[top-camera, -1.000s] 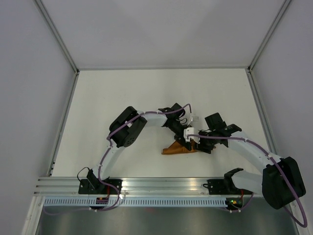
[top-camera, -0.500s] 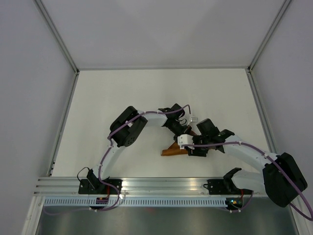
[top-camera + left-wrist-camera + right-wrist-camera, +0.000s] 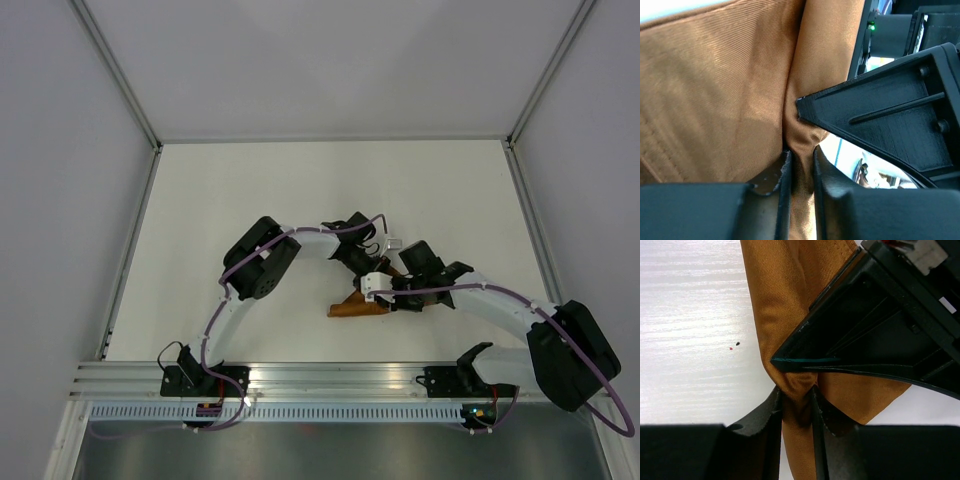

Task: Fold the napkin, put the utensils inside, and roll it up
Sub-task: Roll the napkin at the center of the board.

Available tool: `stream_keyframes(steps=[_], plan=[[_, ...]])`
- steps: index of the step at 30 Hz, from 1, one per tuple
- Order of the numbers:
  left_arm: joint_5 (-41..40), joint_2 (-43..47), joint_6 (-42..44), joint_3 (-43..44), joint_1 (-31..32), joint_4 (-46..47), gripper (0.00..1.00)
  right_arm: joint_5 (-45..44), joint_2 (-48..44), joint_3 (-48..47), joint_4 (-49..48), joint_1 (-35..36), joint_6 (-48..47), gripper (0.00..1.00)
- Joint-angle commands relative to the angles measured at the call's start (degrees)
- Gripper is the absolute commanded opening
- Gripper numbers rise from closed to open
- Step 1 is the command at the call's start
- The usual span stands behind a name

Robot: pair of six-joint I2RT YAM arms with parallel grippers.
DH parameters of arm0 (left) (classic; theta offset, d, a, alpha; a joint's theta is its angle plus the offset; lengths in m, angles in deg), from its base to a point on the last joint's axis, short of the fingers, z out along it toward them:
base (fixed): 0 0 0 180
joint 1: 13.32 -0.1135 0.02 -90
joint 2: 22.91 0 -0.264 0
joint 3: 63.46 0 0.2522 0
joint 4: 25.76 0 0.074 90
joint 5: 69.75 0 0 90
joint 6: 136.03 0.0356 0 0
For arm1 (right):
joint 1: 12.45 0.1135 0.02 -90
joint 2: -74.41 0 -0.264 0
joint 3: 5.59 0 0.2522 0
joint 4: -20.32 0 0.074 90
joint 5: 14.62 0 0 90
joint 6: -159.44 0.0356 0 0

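Observation:
The rust-orange napkin (image 3: 350,307) lies bunched into a narrow wedge near the middle of the table, mostly under the two wrists. My left gripper (image 3: 381,262) comes in from the far side. In the left wrist view my left gripper (image 3: 799,160) is shut on a ridge of the napkin (image 3: 715,90). My right gripper (image 3: 386,290) meets it from the right. In the right wrist view my right gripper (image 3: 796,399) pinches a fold of the napkin (image 3: 772,295), directly below the left gripper's black fingers (image 3: 865,340). The utensils are hidden or out of view.
White table (image 3: 250,190) is bounded by grey walls on the left, right and far sides. An aluminium rail (image 3: 330,380) runs along the near edge by both arm bases. Two tiny specks (image 3: 737,344) sit on the table left of the cloth.
My right gripper moved left up against the left gripper and closed from wide open onto a fold of the napkin. The left gripper kept its grip in place.

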Motion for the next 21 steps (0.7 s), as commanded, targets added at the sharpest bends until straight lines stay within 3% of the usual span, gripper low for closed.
stream_keyframes(steps=[1,5,12,21], plan=[[-14.5,-0.9,-4.3,-5.0,-0.6,0.5,0.24,1.2,3.0,-0.9,1.4,-0.9,0.4,0.21],[-16.3,3.5,-11.7,-11.0,-1.7,9.8,0.32,3.4,7.0,-4.0,3.0,-2.7,-0.6,0.15],[-20.7,13.4,-23.3,-23.6,-3.8,33.5,0.41,7.6,14.7,-11.2,10.7,-7.5,-4.8,0.15],[-43.9,31.3,-31.8,-45.9,-5.7,59.8,0.43,11.8,25.6,-20.0,18.9,-10.3,-8.5,0.14]])
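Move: At the middle of the napkin roll both hands already pinch the cloth, left fingers some 3 cm to the left of the right ones. From the left hand, the napkin's middle is about 2 cm to the left and 1 cm ahead, its left end some 14 cm to the left and 2 cm back, and its loose corner roughly 8 cm ahead and level sideways. From the right hand the napkin's middle lies about 5 cm to the left and 1 cm ahead. All are near finger height. Opening its fingers, the left hand lets go of the roll and pulls away from the right gripper, forward and left about 7 cm with a slight rise, swinging some 35 degrees counter-clockwise until the fingers point mainly right. The right hand keeps its pinch and eases the roll forward about 3 cm, low over the board, tipping nearly 20 degrees so its fingertips swing back. ##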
